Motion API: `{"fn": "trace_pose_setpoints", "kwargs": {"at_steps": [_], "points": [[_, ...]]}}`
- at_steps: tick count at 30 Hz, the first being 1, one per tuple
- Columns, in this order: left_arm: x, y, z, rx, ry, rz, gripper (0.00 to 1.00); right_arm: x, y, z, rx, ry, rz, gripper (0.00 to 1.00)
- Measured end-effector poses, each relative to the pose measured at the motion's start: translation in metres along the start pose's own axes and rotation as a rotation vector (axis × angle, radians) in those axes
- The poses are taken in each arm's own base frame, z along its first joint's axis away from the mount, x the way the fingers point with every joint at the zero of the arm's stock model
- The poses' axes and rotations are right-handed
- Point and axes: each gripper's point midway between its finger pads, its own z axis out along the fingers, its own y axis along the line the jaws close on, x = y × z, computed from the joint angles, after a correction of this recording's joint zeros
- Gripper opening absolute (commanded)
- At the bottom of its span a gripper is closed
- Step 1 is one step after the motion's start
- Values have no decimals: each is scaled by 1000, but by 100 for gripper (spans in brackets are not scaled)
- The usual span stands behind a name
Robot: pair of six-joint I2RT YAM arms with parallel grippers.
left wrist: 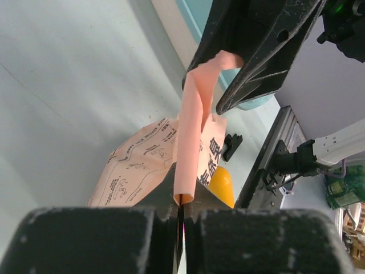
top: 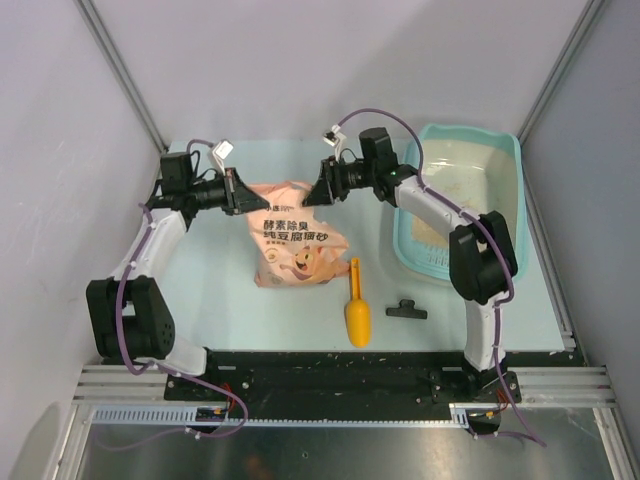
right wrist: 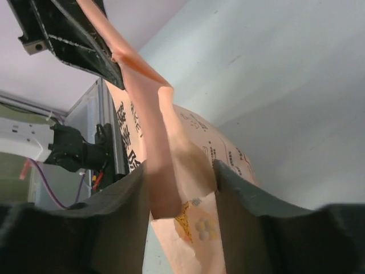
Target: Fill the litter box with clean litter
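The light-teal litter box (top: 512,190) stands at the right of the table, with pale clean litter (top: 455,180) on part of its floor. A pink-orange printed bag (top: 297,245) lies in the middle, its top edge lifted. My left gripper (top: 238,192) is shut on the left end of that edge, and the folded pink strip (left wrist: 191,131) runs out from its closed tips (left wrist: 182,201). My right gripper (top: 320,186) is at the right end of the edge. In the right wrist view its jaws stand apart with the bag's folded top (right wrist: 162,171) between the fingers (right wrist: 245,205).
A yellow-orange scoop (top: 356,310) lies just right of the bag, and a black clip (top: 406,310) sits further right near the front edge. Grey walls close in the table at the back and sides. The teal box rim (left wrist: 251,103) shows behind the right gripper's fingers.
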Motion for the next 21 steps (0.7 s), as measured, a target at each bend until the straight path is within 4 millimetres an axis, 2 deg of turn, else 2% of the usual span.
{"fn": "trace_pose_setpoints", "kwargs": {"at_steps": [1,2,5,9,11,16,18,21], "points": [[0,0,0,0,-1,1,8,-1,3,2,-17,-1,-5,31],[0,0,0,0,-1,1,22,-2,5,3,-30,-3,-8,18],[-4,0,0,2,-11,25,50,-4,7,3,-47,-3,-30,0],[-22,-7,-4,-4,-49,120,63,-12,13,3,-55,-3,-112,0],[-38,-16,-9,-14,-77,216,69,-16,16,2,-52,1,-185,0],[-79,-54,-18,-31,-120,567,78,-17,41,2,-58,20,-354,0],[-84,-72,-15,-27,-111,711,80,-17,58,2,-66,31,-422,0],[-74,-85,-6,-16,-55,884,79,-13,75,3,-69,46,-488,0]]}}
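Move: The stretch of the litter bag's rim that the right hand goes for already lies between its half-open fingers; the bag's body is about 11 cm below and 8 cm back. From the left hand, shut on the rim's left end, that stretch lies about 9 cm to the right and 1 cm ahead. From the right hand, the yellow scoop lies roughly 19 cm back and 9 cm right, and the litter box 4 cm ahead and 34 cm right, both well below. The right hand shuts its fingers on the bag's rim and, keeping that pinch, draws it up and back about 5 cm each, with slight leftward travel and a roll of some 25 degrees. Meanwhile the left hand opens wide, lets go of the rim's left end and climbs about 11 cm above it, turning strongly as it rises and easing about 3 cm right towards the right hand near the end. ##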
